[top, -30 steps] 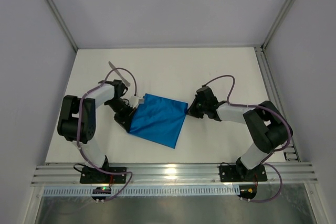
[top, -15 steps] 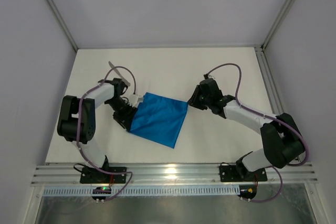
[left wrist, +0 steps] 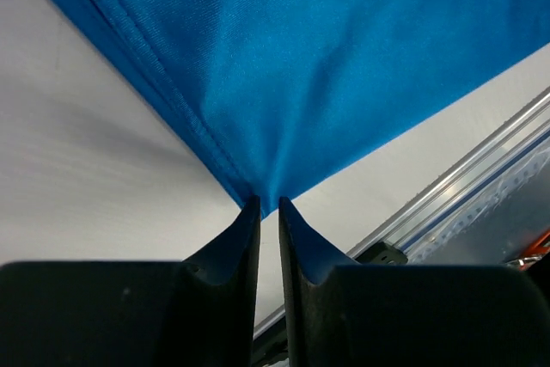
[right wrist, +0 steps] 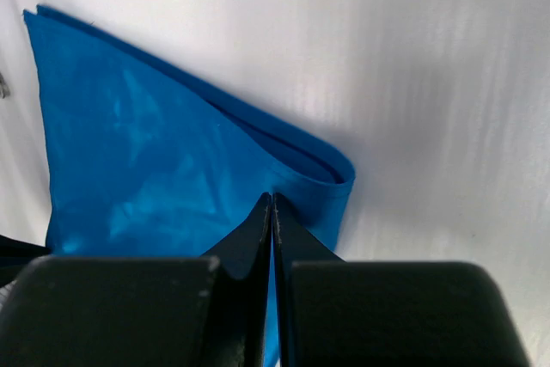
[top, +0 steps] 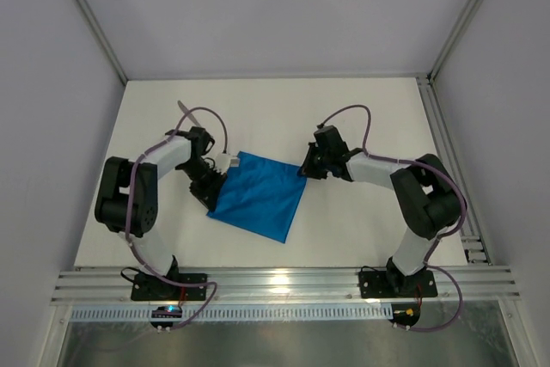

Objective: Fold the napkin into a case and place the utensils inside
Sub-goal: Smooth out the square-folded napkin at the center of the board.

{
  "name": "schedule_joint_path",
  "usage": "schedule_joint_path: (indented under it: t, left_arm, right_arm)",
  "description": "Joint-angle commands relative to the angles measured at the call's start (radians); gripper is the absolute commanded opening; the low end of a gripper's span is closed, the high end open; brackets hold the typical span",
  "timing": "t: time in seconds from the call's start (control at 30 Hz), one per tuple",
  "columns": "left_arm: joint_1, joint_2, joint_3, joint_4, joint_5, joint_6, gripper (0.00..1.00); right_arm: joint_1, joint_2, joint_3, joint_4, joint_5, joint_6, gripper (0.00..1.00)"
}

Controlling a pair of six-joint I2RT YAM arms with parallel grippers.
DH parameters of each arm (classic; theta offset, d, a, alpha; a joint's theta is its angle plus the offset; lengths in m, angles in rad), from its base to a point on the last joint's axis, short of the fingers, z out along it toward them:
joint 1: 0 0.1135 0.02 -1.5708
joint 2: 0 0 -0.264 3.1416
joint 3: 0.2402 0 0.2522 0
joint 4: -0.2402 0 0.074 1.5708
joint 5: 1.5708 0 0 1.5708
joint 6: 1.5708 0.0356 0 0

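Note:
The bright blue napkin (top: 258,197) lies folded into a smaller tilted square in the middle of the table. My left gripper (top: 215,197) is at its left corner. In the left wrist view the cloth (left wrist: 326,58) draws to a point between the nearly closed fingertips (left wrist: 268,202). My right gripper (top: 303,171) is at the napkin's right corner. Its jaws (right wrist: 272,198) are pressed together on the top layer, just inside the folded edge (right wrist: 331,169). One slim silver utensil (top: 183,109) lies behind the left arm, partly under its cable.
White tabletop (top: 361,118) stretches behind and to the right of the napkin. A metal rail (top: 284,281) runs along the near edge and a frame post (top: 438,135) along the right. Both arm bases stand at the near edge.
The right gripper opened briefly and closed again on the napkin. The right gripper shifted a little left along the cloth's corner, and its elbow swung out and back.

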Motion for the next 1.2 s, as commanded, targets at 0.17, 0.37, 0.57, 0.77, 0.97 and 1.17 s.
schedule_joint_path:
  t: [0.17, 0.37, 0.57, 0.77, 0.97, 1.17]
  left_arm:
    - [-0.025, 0.158, -0.036, 0.122, -0.055, -0.045, 0.13]
    - [-0.026, 0.145, -0.042, 0.128, -0.086, -0.050, 0.12]
    - [-0.026, 0.093, -0.042, 0.106, -0.083, -0.027, 0.16]
    - [-0.026, 0.020, -0.001, 0.070, -0.057, -0.027, 0.27]
    - [-0.025, -0.039, 0.010, 0.022, -0.038, -0.028, 0.34]
    - [-0.019, -0.065, 0.019, -0.016, -0.038, -0.025, 0.38]
  right_arm:
    - [-0.065, 0.010, -0.039, 0.085, 0.029, 0.076, 0.04]
    - [-0.099, 0.035, -0.060, 0.085, 0.025, 0.091, 0.04]
    - [-0.108, 0.008, -0.027, 0.004, 0.048, 0.065, 0.04]
    - [-0.111, -0.088, 0.029, -0.092, 0.069, -0.045, 0.04]
    - [-0.111, -0.109, -0.027, -0.052, 0.000, -0.059, 0.23]
    - [-0.111, -0.059, -0.064, 0.036, -0.108, -0.042, 0.36]
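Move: The folded napkin's near left corner lies about 3 cm below the left hand and 1 cm back. From that hand the near right corner is some 20 cm right and 10 cm back, and the knife about 28 cm ahead and 4 cm left. The napkin's far right corner is about 2 cm ahead, 2 cm right and 2 cm below the right hand's shut fingers. The far left corner lies roughly 17 cm left of that hand and 8 cm ahead. The napkin is worked at two opposite corners. At its near left corner, the nearly shut left fingers sink about 3 cm, stay low on the corner, then rise as far and open. At its far right corner, the right fingers, still shut, sweep some 4 cm rightward and down past the corner, then lift about 3 cm, open partway and ease back slightly. ##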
